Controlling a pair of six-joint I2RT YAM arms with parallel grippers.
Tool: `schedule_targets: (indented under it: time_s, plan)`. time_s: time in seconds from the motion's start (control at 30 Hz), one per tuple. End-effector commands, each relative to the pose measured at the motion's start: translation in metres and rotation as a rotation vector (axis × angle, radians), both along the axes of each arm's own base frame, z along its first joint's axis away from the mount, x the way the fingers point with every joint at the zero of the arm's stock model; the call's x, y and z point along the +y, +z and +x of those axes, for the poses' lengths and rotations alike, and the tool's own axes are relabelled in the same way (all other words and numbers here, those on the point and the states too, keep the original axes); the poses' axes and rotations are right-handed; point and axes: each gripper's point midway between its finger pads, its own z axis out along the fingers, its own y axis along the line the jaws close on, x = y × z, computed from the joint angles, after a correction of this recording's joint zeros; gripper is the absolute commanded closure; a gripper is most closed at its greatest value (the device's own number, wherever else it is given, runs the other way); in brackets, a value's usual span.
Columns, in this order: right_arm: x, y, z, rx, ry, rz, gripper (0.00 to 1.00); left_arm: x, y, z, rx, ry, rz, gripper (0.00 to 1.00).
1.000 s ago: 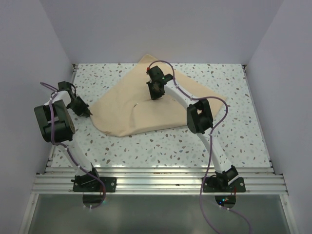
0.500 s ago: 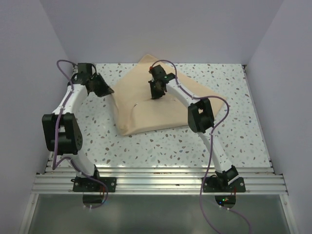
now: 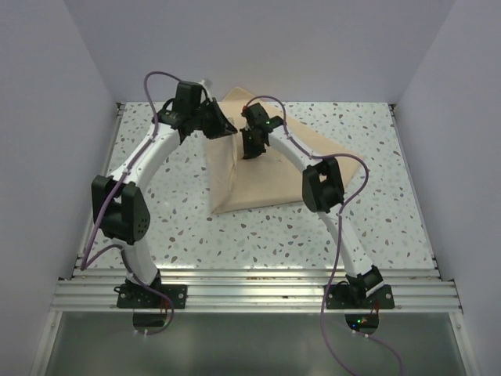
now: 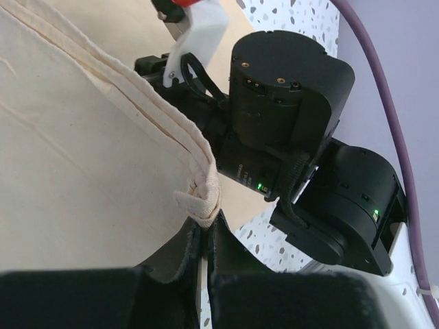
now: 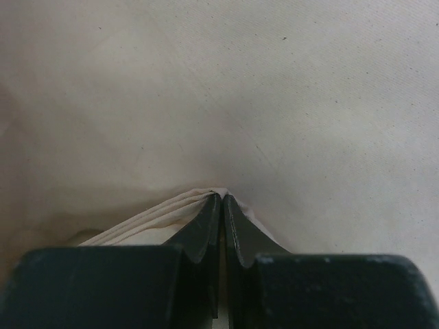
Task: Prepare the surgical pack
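Observation:
The surgical pack shows as a tan cloth, only partly folded, at the back middle of the speckled table. My left gripper reaches over the cloth's back left edge. In the left wrist view it is shut on a hemmed corner of the cloth, which is lifted and pulled taut. My right gripper points down onto the middle of the cloth. Seen from the right wrist, it is shut, with a layered fold of cloth gathered at its tips.
The right arm's black wrist sits very close beside the left gripper. Bare speckled table lies to the right, left and front of the cloth. Walls close in three sides, and a metal rail runs along the front.
My left arm has swung from the table's left side to the back middle, carrying the cloth's left corner over to the right, so the cloth now lies narrower. The right gripper stayed put.

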Motion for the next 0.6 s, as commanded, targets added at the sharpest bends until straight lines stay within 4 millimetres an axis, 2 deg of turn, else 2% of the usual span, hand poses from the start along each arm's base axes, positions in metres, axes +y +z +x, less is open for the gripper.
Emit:
schedule_targets:
  time_s: [0.0,0.13,0.2,0.27,0.57]
  plan:
    - [-0.012,-0.053,-0.016,0.123,-0.024,-0.045,0.96,-0.031,0.019,0.015,-0.060,-0.053,-0.065,1.00]
    - [-0.011,-0.059,-0.022,0.154,-0.018,-0.043,0.96,-0.057,0.018,0.015,-0.056,-0.103,-0.074,1.00]
    - [-0.011,-0.062,-0.025,0.171,-0.016,-0.037,0.95,-0.065,0.010,0.016,-0.041,-0.119,-0.078,1.00]
    - [-0.010,-0.065,-0.028,0.185,-0.014,-0.030,0.96,-0.074,0.011,0.016,-0.040,-0.132,-0.094,1.00]
    - [-0.010,-0.058,-0.030,0.240,-0.040,0.064,0.93,-0.079,-0.013,0.030,-0.016,-0.136,-0.062,1.00]
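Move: The left hand, already holding the cloth's left corner high, is going to the flap that the right gripper keeps pinched, about 5 cm ahead, 6 cm to the right and some 21 cm below. The wrapped tray's middle, hidden under the cloth, is roughly 6 cm back, 4 cm right and 23 cm down; the cloth's front-left fold point is about 16 cm back, 8 cm left and 24 cm down. For the right hand, the pinched flap is right at its fingertips. The left arm keeps the cloth corner in its shut fingers and sweeps it about 7 cm to the robot's right while sinking some 4 cm, towards the right gripper over the covered tray, easing off as it nears and turning slightly clockwise. The right hand stays in place and goes on pinching the flap low down, its fingers still shut as the wrist tilts some 5 to 10 degrees about the grip. ##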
